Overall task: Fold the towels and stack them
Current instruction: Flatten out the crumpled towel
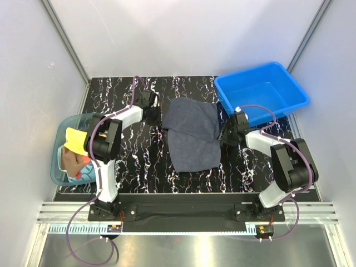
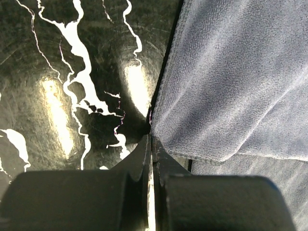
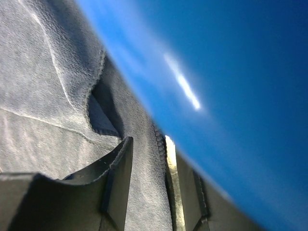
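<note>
A dark slate-blue towel (image 1: 190, 133) lies partly folded over itself on the black marbled table (image 1: 133, 161). My left gripper (image 1: 154, 115) sits at its left edge. In the left wrist view the jaws (image 2: 151, 138) are shut on the towel's corner (image 2: 231, 82), and creases fan out from the tips. My right gripper (image 1: 227, 135) is at the towel's right edge beside the blue bin. Its jaws (image 3: 148, 144) stand apart with towel cloth (image 3: 48, 86) and its hem lying loose between them. More towels, one pale yellow (image 1: 75, 139) and one red (image 1: 74, 161), are bunched in the teal tub.
The rigid blue bin (image 1: 261, 92) stands at the back right, its wall (image 3: 231, 72) very close to my right fingers. The translucent teal tub (image 1: 57, 164) sits at the left table edge. White walls and metal posts close in the table.
</note>
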You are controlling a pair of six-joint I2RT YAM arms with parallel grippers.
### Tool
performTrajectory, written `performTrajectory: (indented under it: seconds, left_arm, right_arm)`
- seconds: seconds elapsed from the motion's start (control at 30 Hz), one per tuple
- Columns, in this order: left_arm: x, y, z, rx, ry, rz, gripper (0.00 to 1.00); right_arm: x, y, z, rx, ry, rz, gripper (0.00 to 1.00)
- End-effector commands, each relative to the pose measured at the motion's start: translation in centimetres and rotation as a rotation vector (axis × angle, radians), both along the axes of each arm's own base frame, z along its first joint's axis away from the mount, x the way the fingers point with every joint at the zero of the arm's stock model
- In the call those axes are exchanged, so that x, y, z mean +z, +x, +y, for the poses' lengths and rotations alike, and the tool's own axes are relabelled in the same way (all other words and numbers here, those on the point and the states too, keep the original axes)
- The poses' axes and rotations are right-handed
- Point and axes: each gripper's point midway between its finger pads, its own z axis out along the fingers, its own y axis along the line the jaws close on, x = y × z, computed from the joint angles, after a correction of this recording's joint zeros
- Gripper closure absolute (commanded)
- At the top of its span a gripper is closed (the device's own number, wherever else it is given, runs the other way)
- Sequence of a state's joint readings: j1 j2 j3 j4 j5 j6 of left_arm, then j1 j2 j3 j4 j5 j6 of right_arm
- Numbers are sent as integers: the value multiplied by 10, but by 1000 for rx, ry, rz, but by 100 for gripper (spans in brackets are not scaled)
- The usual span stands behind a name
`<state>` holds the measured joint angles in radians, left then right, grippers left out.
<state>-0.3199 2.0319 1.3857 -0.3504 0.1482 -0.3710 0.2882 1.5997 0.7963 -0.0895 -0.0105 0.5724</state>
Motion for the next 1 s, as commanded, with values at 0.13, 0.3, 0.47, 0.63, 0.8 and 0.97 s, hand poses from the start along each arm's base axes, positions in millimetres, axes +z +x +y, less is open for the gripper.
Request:
performTrajectory:
  seconds: [0.13,0.3,0.47,0.63,0.8,0.97]
  left_arm:
    - [40,11,-5,1,-36,-97,100]
    - [47,9,-6,2,-49,-112,100]
    - [50,7,-7,2,-52,-111,100]
    - [52,3,-1,27,-26,-107,100]
    - [46,1,4,57,-5,-85,100]
    - [44,0,5,70,-12,-86,100]
  right_arm:
    - [31,33,-8,13,-61,-104,51]
    - [53,61,-19,-13,-102,-162,52]
    - [53,74,-32,-36,-121,-131,53]
    - [80,59,-6,73,0,-158,53]
    - [83,32,20,146,121,-148,53]
    - [63,20,43,184,169,-137,52]
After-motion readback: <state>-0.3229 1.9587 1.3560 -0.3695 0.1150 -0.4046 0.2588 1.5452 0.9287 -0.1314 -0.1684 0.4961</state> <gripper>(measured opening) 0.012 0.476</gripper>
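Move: The left hand still pinches the grey towel's left corner, and the upper layer's loose right corner lies roughly 18 cm to its right and 6 cm back. The open right hand is low beside the towel's right edge, with that loose corner about 3 cm to its left, nearly level. The lower layer's middle is about 9 cm left and 7 cm back of it; the blue bin, its rim crowding the hand, centres some 16 cm right and 21 cm ahead. The right hand, fingers staying about half open, comes clear of the blue bin's rim by rising forward and slightly right, some 6 cm out, then swings back and to the left while still climbing, ending about 7 cm higher, above the loose right corner of the towel's upper layer. Meanwhile the shut left fingers keep their pinch on the left corner and raise it about 2.5 cm almost straight up, easing down slightly at the end. ##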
